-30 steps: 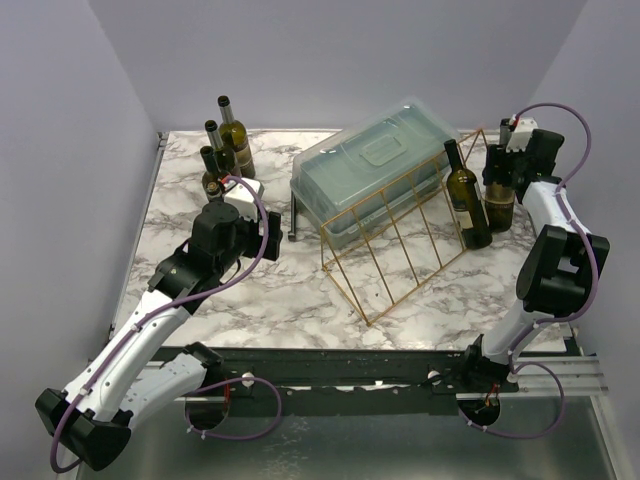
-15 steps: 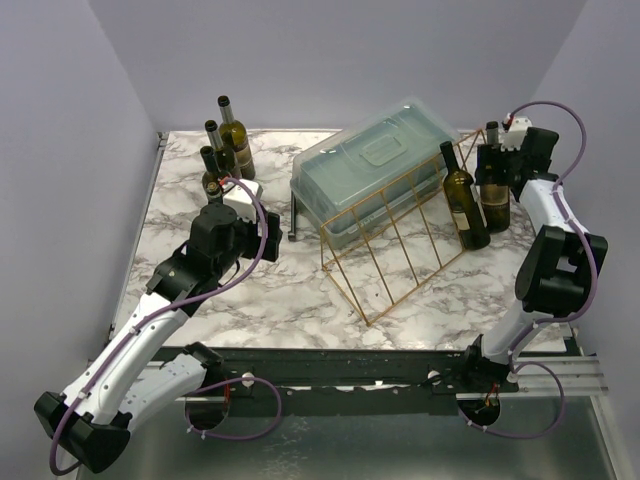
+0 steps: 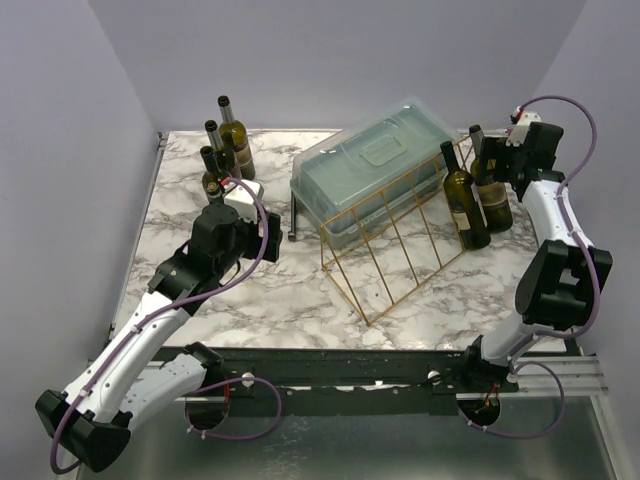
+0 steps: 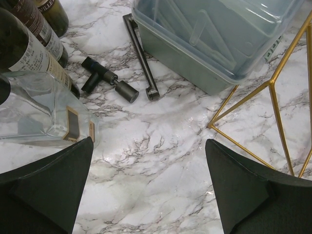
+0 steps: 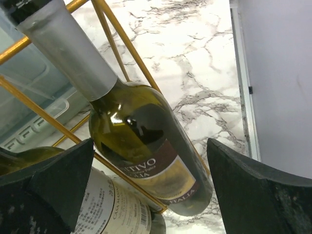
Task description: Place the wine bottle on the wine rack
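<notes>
The gold wire wine rack stands mid-table in front of the plastic box. A dark green wine bottle with a brown and cream label leans on the rack's right end, its body against the gold bars. Close beside it is a second bottle with a white label. My right gripper hovers over both, open, its fingers wide on either side of the brown-label bottle and touching nothing. My left gripper is open above bare marble.
A translucent bluish lidded box sits behind the rack. Several bottles stand at the back left, with a clear glass bottle standing near my left fingers. A black tool and a dark bar lie on the marble.
My right gripper has opened, letting go of the brown-label bottle, and drawn up and back to the right. That bottle's neck now shows. The left arm has not moved.
</notes>
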`<move>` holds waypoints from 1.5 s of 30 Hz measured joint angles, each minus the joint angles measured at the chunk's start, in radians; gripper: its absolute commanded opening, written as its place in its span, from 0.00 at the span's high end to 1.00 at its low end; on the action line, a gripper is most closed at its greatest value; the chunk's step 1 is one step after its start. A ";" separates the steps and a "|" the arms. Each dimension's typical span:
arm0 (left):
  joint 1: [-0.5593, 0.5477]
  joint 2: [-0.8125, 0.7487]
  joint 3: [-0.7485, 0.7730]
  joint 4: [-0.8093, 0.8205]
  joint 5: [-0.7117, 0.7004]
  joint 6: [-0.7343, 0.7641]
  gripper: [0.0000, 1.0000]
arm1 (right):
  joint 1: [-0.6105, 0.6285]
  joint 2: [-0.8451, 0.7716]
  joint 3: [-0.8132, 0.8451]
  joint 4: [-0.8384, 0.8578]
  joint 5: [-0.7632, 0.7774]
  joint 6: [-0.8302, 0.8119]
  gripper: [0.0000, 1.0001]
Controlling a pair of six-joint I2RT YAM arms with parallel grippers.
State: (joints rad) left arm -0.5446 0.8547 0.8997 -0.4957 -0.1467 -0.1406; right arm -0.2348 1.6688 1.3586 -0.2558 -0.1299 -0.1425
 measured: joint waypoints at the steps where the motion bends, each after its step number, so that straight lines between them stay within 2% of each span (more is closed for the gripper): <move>1: 0.000 0.001 -0.001 0.000 0.000 0.000 0.01 | 0.000 -0.009 0.000 -0.004 0.009 0.016 0.00; 9: 0.000 0.020 -0.011 0.000 0.000 0.000 0.01 | 0.024 -0.131 -0.035 -0.043 0.099 0.209 0.00; 13: 0.000 0.025 -0.018 0.002 0.000 0.000 0.01 | 0.041 -0.186 -0.035 -0.139 0.127 0.339 0.00; 18: 0.000 0.025 -0.026 0.008 -0.002 -0.001 0.01 | 0.053 -0.293 -0.085 -0.230 0.129 0.422 0.00; 21: 0.000 0.025 -0.028 0.011 -0.010 -0.001 0.01 | 0.058 -0.410 -0.144 -0.254 0.091 0.509 0.00; 25: 0.000 0.016 -0.035 0.027 -0.032 -0.004 0.01 | 0.074 -0.561 -0.213 -0.254 -0.043 0.620 0.00; 30: 0.001 0.010 -0.036 0.048 -0.037 -0.033 0.01 | 0.207 -0.692 -0.317 -0.230 -0.185 0.713 0.00; 34: 0.001 0.015 -0.002 0.049 -0.036 -0.068 0.01 | 0.364 -0.762 -0.362 -0.216 -0.218 0.745 0.00; 40: 0.001 0.087 0.161 0.112 -0.043 -0.099 0.01 | 0.573 -0.775 -0.357 -0.217 -0.186 0.739 0.00; 45: 0.046 0.175 0.236 0.178 -0.085 -0.102 0.01 | 0.734 -0.664 -0.263 -0.267 -0.073 0.721 0.00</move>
State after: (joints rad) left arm -0.4988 1.0302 1.1358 -0.3180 -0.2314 -0.2428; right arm 0.4995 1.0046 1.0954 -0.5228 -0.2028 0.5785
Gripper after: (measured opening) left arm 0.987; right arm 0.996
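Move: The nearest dark wine bottle stands about 17 cm ahead of the left gripper and 11 to its left, middle 9 below; the clear bottle is 11 ahead, 10 left, 11 below. From the right gripper that dark bottle is some 61 cm left, 5 back, 4 below. The bottle just placed leans 3 cm ahead of the right gripper, straight in line, its racked neighbour level and 7 left, both 7 below. Back the open, empty right gripper up and away from the bottle just placed, then sweep it fast to the left towards the rack's left end, about 30 cm left and 22 back in all, rising some 10 and rolling its left side up about 40 degrees. Let the open left gripper dip slightly, then lift and push forward beside the standing bottles, tilting up a little. ##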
